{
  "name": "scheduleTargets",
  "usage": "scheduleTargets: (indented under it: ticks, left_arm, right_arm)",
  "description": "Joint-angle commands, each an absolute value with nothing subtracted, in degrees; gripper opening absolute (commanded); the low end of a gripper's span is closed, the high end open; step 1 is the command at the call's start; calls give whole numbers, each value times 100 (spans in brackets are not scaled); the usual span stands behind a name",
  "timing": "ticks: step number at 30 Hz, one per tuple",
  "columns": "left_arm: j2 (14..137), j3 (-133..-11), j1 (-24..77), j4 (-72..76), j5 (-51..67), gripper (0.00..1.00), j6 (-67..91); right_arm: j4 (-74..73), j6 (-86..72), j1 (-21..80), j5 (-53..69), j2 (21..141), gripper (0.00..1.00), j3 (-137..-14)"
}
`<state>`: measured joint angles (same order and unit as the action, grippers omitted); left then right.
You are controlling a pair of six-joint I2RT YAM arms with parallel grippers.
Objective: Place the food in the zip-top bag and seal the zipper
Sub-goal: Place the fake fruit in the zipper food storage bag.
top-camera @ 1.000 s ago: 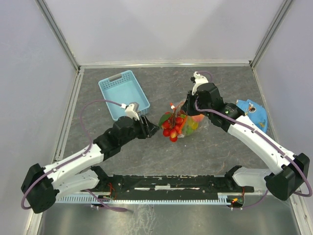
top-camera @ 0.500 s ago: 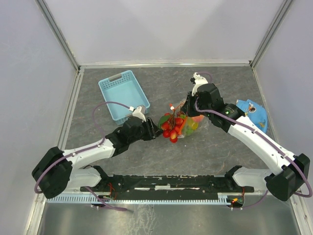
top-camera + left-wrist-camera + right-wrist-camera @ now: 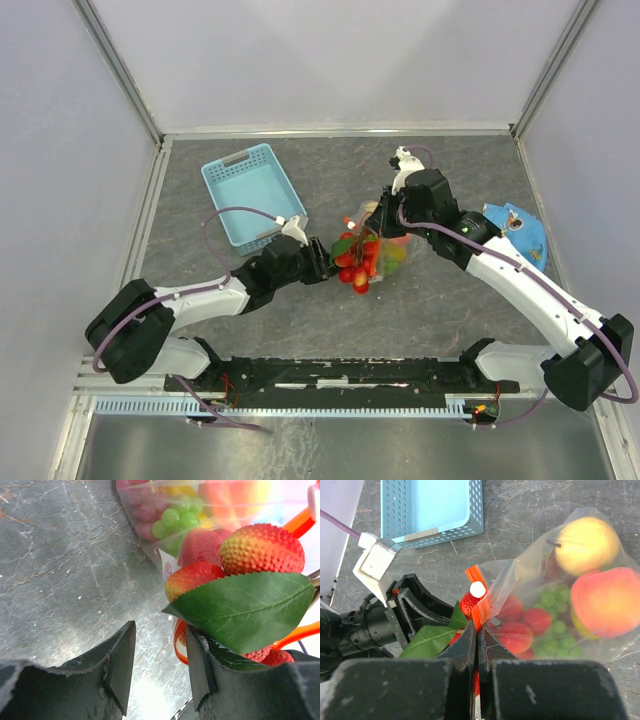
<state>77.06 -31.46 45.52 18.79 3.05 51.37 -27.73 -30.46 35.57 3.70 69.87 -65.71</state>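
Note:
The clear zip-top bag (image 3: 535, 575) lies mid-table with a yellow fruit (image 3: 585, 545), an orange peach (image 3: 607, 600), green grapes (image 3: 555, 630) and strawberries (image 3: 517, 635) inside. My right gripper (image 3: 477, 635) is shut on the red-orange zipper (image 3: 479, 607) at the bag's mouth, just below its white slider (image 3: 477, 588). A bunch of red strawberries (image 3: 260, 547) with a green leaf (image 3: 245, 607) sits at the mouth, resting over my left gripper's right finger. The left gripper (image 3: 160, 665) is open, with bare table between its jaws and a loop of zipper (image 3: 178, 642) against the right finger.
A light blue basket (image 3: 250, 190) stands behind the left arm, close to its wrist. A blue cloth-like object (image 3: 515, 235) lies at the right, beside the right arm. The grey table (image 3: 430, 300) is walled on three sides.
My left arm has reached rightward until its fingers meet the strawberry bunch at the bag's mouth, and its jaws have narrowed a little. The right gripper has kept its hold.

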Motion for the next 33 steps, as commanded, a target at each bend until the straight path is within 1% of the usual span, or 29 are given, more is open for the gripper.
scheduleTargets:
  ticks: [1,3,6,9,12,13,17,23,29,33]
  left_arm:
    - [7930,-3454,4644,2622,441,50,5515]
    - [8061,-3528,4688,2656,448,47,5576]
    - [8212,-3518,4712,2836,446,39,5706]
    - [8247,-3511,4728,2917,436,24,5748]
    - [8120,-3461,4736,2919,394,5,5729]
    - [8053,-3436,4737,2914,383,3,5717]
    - [7603,-3455,4736,2568,337,3,5571]
    - [6724,-3823,4734,1537,355,3,5134]
    - [6348,-4156,4729,771,389,3,4937]
    - [6111,-4618,4731,121,509,3,4716]
  right_arm:
    - [-2217,-3272,3544,679,6859,2,-6591]
    - [-2215,-3306,3548,715,6857,2,-6598]
    - [-2215,-3330,3544,722,6839,2,-6594]
    - [-2251,-3327,3547,693,6817,2,-6609]
    - [-2343,-3293,3535,605,6795,2,-6646]
    - [-2387,-3269,3540,552,6794,2,-6671]
    - [-2655,-3167,3503,330,6828,2,-6775]
    - [-3210,-2901,3419,-9,6902,2,-6977]
    - [-3418,-2739,3368,-15,6924,3,-7135]
    - [-3605,-2583,3361,-4,7011,3,-7218]
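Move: The lychee-like red fruit bunch, leaf uppermost, hangs at the bag mouth about 5 cm to the left hand's right, 1 cm ahead and about level with it. From that hand the white zip slider is some 6 cm ahead, 4 cm right and 5 cm up; the bagged peach 4 cm ahead, 14 cm right and lower; the empty basket 15 cm ahead, 16 cm left and lower. From the right hand, which grips the rim, the bunch lies about 5 cm back, 3 cm left and 9 cm below. Under the leaf at the near edge of the bunch, the left fingers slide rightward 2 to 3 cm and shut from half open, pinching the leaf, then lift it nearly 10 cm, easing slightly left and back. The right fingers keep the bag's rim pinched, shifting a touch left and then drawing it about 3 cm to the right. ##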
